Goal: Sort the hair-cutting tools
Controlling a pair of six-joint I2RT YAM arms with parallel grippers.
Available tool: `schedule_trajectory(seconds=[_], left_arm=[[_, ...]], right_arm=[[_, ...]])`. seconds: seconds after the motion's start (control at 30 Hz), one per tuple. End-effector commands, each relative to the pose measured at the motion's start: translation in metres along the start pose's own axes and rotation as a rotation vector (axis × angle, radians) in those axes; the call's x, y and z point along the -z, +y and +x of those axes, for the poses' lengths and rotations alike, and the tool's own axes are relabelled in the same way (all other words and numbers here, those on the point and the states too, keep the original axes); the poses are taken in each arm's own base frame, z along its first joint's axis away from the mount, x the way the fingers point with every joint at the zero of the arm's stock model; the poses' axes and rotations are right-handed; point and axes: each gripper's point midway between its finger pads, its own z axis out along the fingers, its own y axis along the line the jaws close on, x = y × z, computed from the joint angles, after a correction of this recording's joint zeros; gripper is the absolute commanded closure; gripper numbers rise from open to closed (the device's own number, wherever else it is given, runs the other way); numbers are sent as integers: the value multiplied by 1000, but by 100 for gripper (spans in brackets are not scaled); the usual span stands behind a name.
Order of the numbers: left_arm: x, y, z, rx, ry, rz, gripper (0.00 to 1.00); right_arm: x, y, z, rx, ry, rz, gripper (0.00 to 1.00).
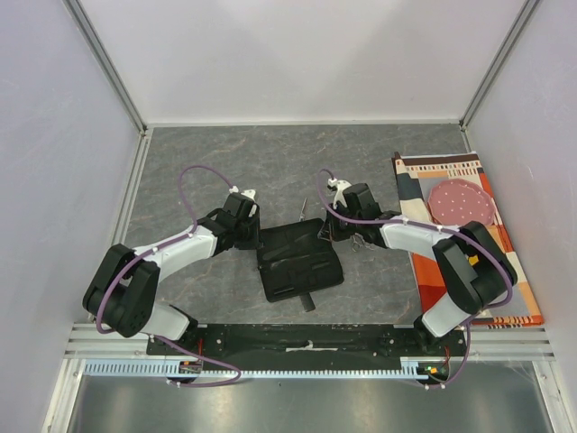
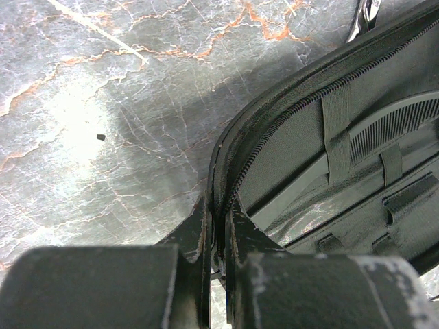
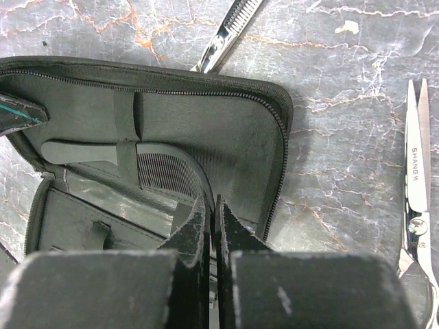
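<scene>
A black pouch (image 1: 293,271) lies open mid-table. My left gripper (image 2: 219,205) is shut on the zipper rim of its left edge. A black comb (image 3: 164,175) is tucked under a strap inside the pouch (image 3: 192,116). My right gripper (image 3: 211,204) is shut on the comb's curved end. One pair of toothed silver scissors (image 3: 230,31) lies on the table just beyond the pouch. A second pair of scissors (image 3: 416,178) lies to its right, beside my right arm. A black handle (image 1: 307,303) sticks out past the pouch's near edge.
A patterned cloth (image 1: 505,298) with a pink dotted disc (image 1: 460,200) covers the table's right side. White walls stand on three sides, and a metal rail (image 1: 306,347) runs along the near edge.
</scene>
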Motion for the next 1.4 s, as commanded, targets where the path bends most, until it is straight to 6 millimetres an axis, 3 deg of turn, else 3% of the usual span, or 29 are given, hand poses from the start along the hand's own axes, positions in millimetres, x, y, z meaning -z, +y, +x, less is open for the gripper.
schedule_trajectory(seconds=[0.0,0.17,0.37,0.63,0.7,0.73,0.77,0.83,0.87,0.9,1.0,1.1,1.2,1.37], left_arm=[[0,20,21,-81,62,-95,98],[3,20,21,-84,57,-101,98],[3,21,22,-77,58,-105,98],[5,22,19,-74,36,-111,98],[5,21,19,-73,29,-104,98],[5,20,17,-75,23,-99,98],[6,20,16,-78,21,-99,98],[8,18,12,-79,9,-96,98],[9,17,9,-80,-4,-92,98],[10,16,8,-80,-9,-91,98],[15,13,3,-76,-32,-75,98],[26,3,-6,-66,-73,-28,98],[39,-9,-15,-60,-118,28,98],[63,-29,-36,-47,-192,112,98]], right_arm=[[-15,11,0,-24,-58,-37,100],[-21,16,16,-73,-39,-53,100],[-12,18,35,-105,-13,-48,100],[0,29,35,-95,-10,-56,100],[4,30,31,-70,1,-43,88],[7,31,29,-61,3,-40,65],[10,31,30,-49,15,-32,55],[24,36,16,-26,-32,-26,38],[32,34,20,-15,-5,2,34],[46,38,7,3,-53,16,32],[79,53,-8,34,-104,29,25],[104,74,-5,39,-130,18,23],[121,96,10,58,-124,-4,23],[125,126,51,76,-84,11,23]])
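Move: The strap in the case's far half, with the comb's handle already under it, lies about 8 cm left of the right hand and 1 cm ahead, slightly lower; that hand still pinches the comb's toothed end. From there the thinning scissors lie some 6 cm left and 6 cm ahead, the plain scissors about 9 cm right and 2 cm ahead. From the left hand, holding the case's left edge, the strap is roughly 10 cm right and 3 cm ahead. The comb is eased about 1 cm further left and down into the case by the right hand, which then draws back a little, opens wide, lets go, and pulls back and up some 13 cm each, over the case's near half. The left hand keeps its pinch on the case edge and, late on, raises it about 5 cm. ##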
